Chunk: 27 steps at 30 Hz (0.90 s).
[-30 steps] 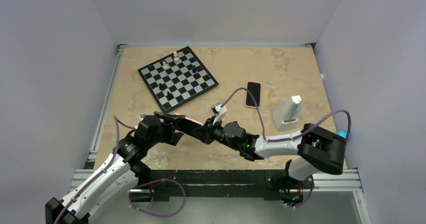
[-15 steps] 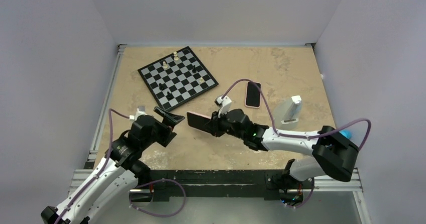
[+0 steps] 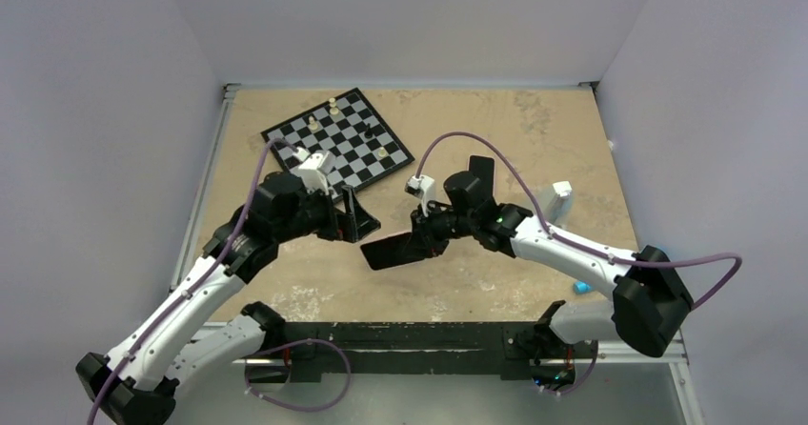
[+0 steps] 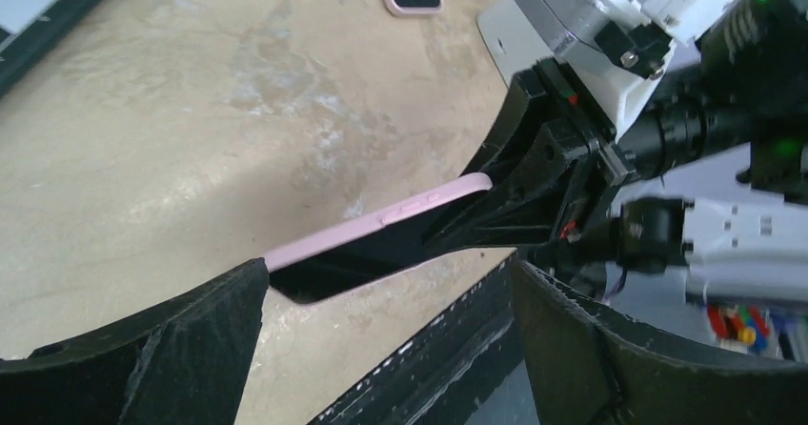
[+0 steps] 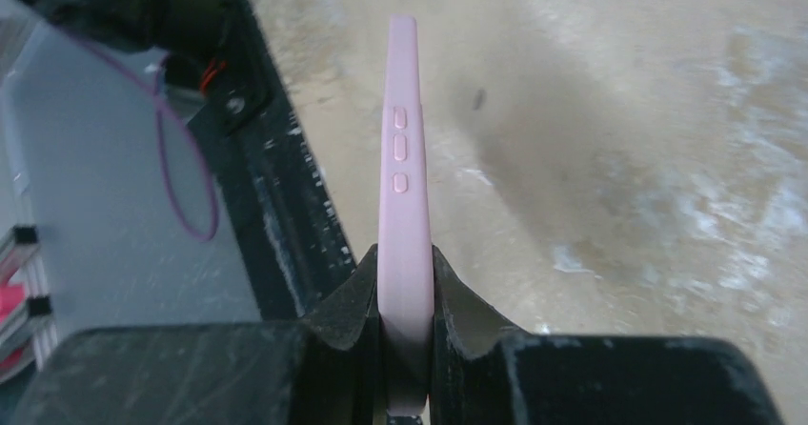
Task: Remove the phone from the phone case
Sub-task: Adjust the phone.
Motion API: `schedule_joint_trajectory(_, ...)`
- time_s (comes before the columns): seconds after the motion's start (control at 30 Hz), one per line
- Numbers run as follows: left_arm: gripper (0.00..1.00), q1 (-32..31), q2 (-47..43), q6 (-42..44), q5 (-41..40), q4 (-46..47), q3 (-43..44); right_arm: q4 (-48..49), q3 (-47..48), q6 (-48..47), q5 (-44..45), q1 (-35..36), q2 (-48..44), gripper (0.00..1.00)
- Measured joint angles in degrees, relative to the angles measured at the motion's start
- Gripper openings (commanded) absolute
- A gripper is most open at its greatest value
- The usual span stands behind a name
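My right gripper [image 3: 426,242] is shut on one end of a pink phone case [image 3: 395,251] and holds it above the table's middle, dark face up and tilted. In the right wrist view the case's edge [image 5: 405,177] with its side buttons stands clamped between the fingers. I cannot tell whether a phone is inside. My left gripper [image 3: 356,217] is open and empty just left of the case. In the left wrist view its fingers [image 4: 143,349] spread wide below the case [image 4: 381,239]. A second pink-edged phone [image 3: 481,171] lies flat on the table behind the right arm.
A chessboard [image 3: 338,149] with a few pieces lies at the back left, close behind the left wrist. A white stand [image 3: 557,199] sits at the right, partly hidden by the right arm. A small blue object [image 3: 581,287] lies near the right front. The black front rail [image 3: 410,334] runs below.
The grippers have parted. The left gripper opened a little wider and moved back toward the chessboard. The right gripper kept the case and swung it toward the table's middle.
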Motion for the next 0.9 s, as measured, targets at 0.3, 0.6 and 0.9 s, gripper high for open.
schedule_joint_trajectory(0.3, 0.95, 0.0, 4.0, 8.3, 21.3, 5.4, -2.1, -3.7, 0.6, -6.2, -16.8, 0.0, -0.4, 0.00)
schedule_joint_trajectory(0.6, 0.72, 0.0, 3.8, 9.3, 31.2, 5.7, -6.6, -1.0, 4.5, -7.8, -28.1, 0.0, -0.5, 0.00)
schedule_joint_trajectory(0.9, 0.00, -0.1, 3.0, 11.6, 40.6, 5.7, -6.6, -1.7, 7.7, -9.5, -33.5, 0.0, 0.5, 0.00)
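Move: The pink-cased phone is already in the right hand, its middle about 5 cm left of that hand and 3 cm below. From the left hand the phone's middle lies some 7 cm right, 1 cm back and 9 cm below, the free end nearest. The second phone lies on the table roughly 22 cm ahead and 30 cm right of the left hand; the chessboard's middle is about 30 cm ahead and 9 cm left, both some 21 cm below. The left fingers close on the phone's free end and pinch it across its thin front-to-back thickness, after that hand has come back about 10 cm and a little right, turning some 40 degrees clockwise. The right hand keeps its grip, bringing the phone up and back while turning it counter-clockwise and tipping its free end up. ##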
